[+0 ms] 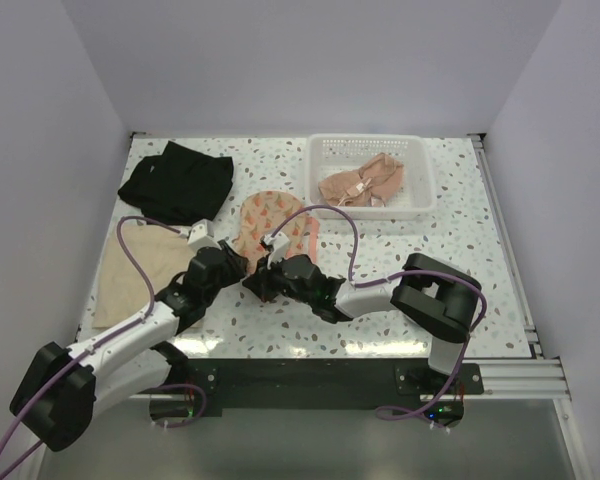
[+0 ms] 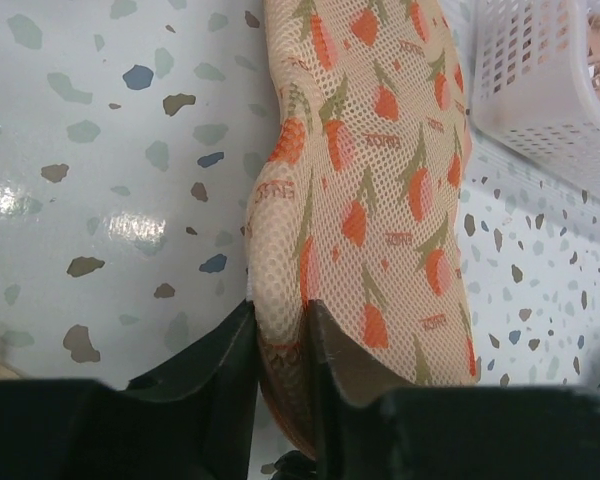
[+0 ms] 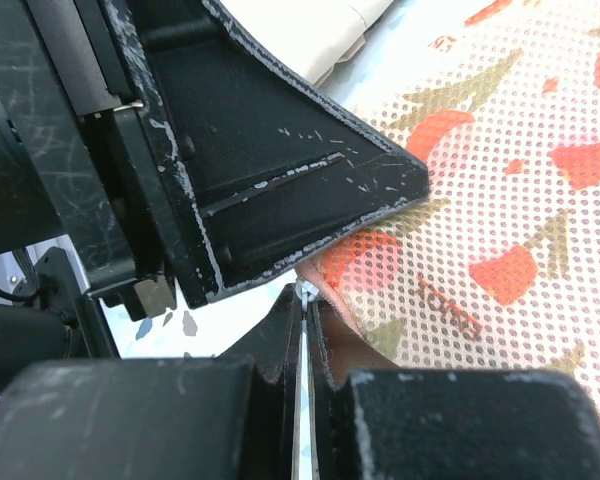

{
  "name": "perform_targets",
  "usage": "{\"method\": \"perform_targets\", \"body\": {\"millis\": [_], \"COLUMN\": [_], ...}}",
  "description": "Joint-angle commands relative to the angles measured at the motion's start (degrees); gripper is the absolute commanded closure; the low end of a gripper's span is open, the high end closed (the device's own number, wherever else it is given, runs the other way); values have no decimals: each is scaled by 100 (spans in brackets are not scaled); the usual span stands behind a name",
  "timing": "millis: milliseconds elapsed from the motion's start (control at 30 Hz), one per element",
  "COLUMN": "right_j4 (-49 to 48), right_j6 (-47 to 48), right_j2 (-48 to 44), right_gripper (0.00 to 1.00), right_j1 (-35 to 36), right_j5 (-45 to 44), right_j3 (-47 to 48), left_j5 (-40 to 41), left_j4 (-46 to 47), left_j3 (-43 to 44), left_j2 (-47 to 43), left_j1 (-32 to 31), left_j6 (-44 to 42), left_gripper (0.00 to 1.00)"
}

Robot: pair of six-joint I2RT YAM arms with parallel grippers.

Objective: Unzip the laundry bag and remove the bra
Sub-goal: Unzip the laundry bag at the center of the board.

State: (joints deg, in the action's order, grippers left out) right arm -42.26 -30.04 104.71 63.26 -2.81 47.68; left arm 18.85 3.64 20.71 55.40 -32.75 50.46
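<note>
The laundry bag [image 1: 272, 215] is peach mesh printed with orange tulips and lies at the middle of the table with its near end held up. My left gripper [image 1: 244, 272] is at the bag's near end. In the left wrist view the bag [image 2: 380, 180] runs away from the left gripper [image 2: 280, 315], whose jaws pinch a raised fold of its edge. My right gripper [image 1: 264, 280] meets it from the right. In the right wrist view the right gripper [image 3: 305, 300] is shut on the small silver zipper pull [image 3: 305, 291] at the corner of the bag [image 3: 510, 230]. The bra is hidden.
A white basket [image 1: 420, 160] with beige-pink garments [image 1: 360, 183] stands at the back right, also seen as the basket [image 2: 540, 90]. A black garment [image 1: 175, 180] lies at the back left. A tan cloth [image 1: 130, 265] lies at the left. The left finger [image 3: 280, 170] crowds the right wrist view.
</note>
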Motion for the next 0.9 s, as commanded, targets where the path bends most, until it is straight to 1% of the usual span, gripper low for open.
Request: {"method": "perform_targets", "body": {"millis": [0, 33, 233, 600, 867], "right_j4": [-353, -344, -309, -502, -573], "right_j6": [-28, -37, -54, -230, -292], "right_j2": [-73, -64, -108, -179, -257], "right_gripper": [100, 100, 100, 100, 100], "right_j1": [-7, 2, 2, 2, 2], "right_j5": [122, 131, 228, 149, -79], "right_j3": [22, 5, -206, -944, -1313], "left_j5": [364, 391, 655, 1147, 1077], "left_j4": [155, 137, 137, 49, 41], "left_j3": [231, 258, 460, 855, 917], "left_j2": [76, 129, 357, 595, 560], "left_j1": [-12, -12, -12, -12, -3], "left_j6": [-10, -44, -176, -554, -756], "left_gripper": [77, 83, 100, 100, 100]}}
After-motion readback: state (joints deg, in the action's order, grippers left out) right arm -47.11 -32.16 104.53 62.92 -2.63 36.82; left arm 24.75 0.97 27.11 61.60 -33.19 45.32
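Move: The right hand already holds the zip slider at its fingertips, on the bag's near left corner. From that hand the pink strip on the bag's right side lies about 15 cm right, 11 ahead and 8 lower; the bag's body is some 11 cm ahead, 6 right and 7 lower. The bag edge sits between the left hand's closing fingertips, the slider about 4 cm back, 2 right and 1 lower from that hand. Down and to the right, and a little back, the right hand takes the still-pinched slider about 7 cm along the bag's near edge, away from the left hand, setting off as the left fingers finish closing on the bag edge. The left hand keeps that pinch and eases about 2 cm forward, slightly left and up, its left side rolling up a little. ##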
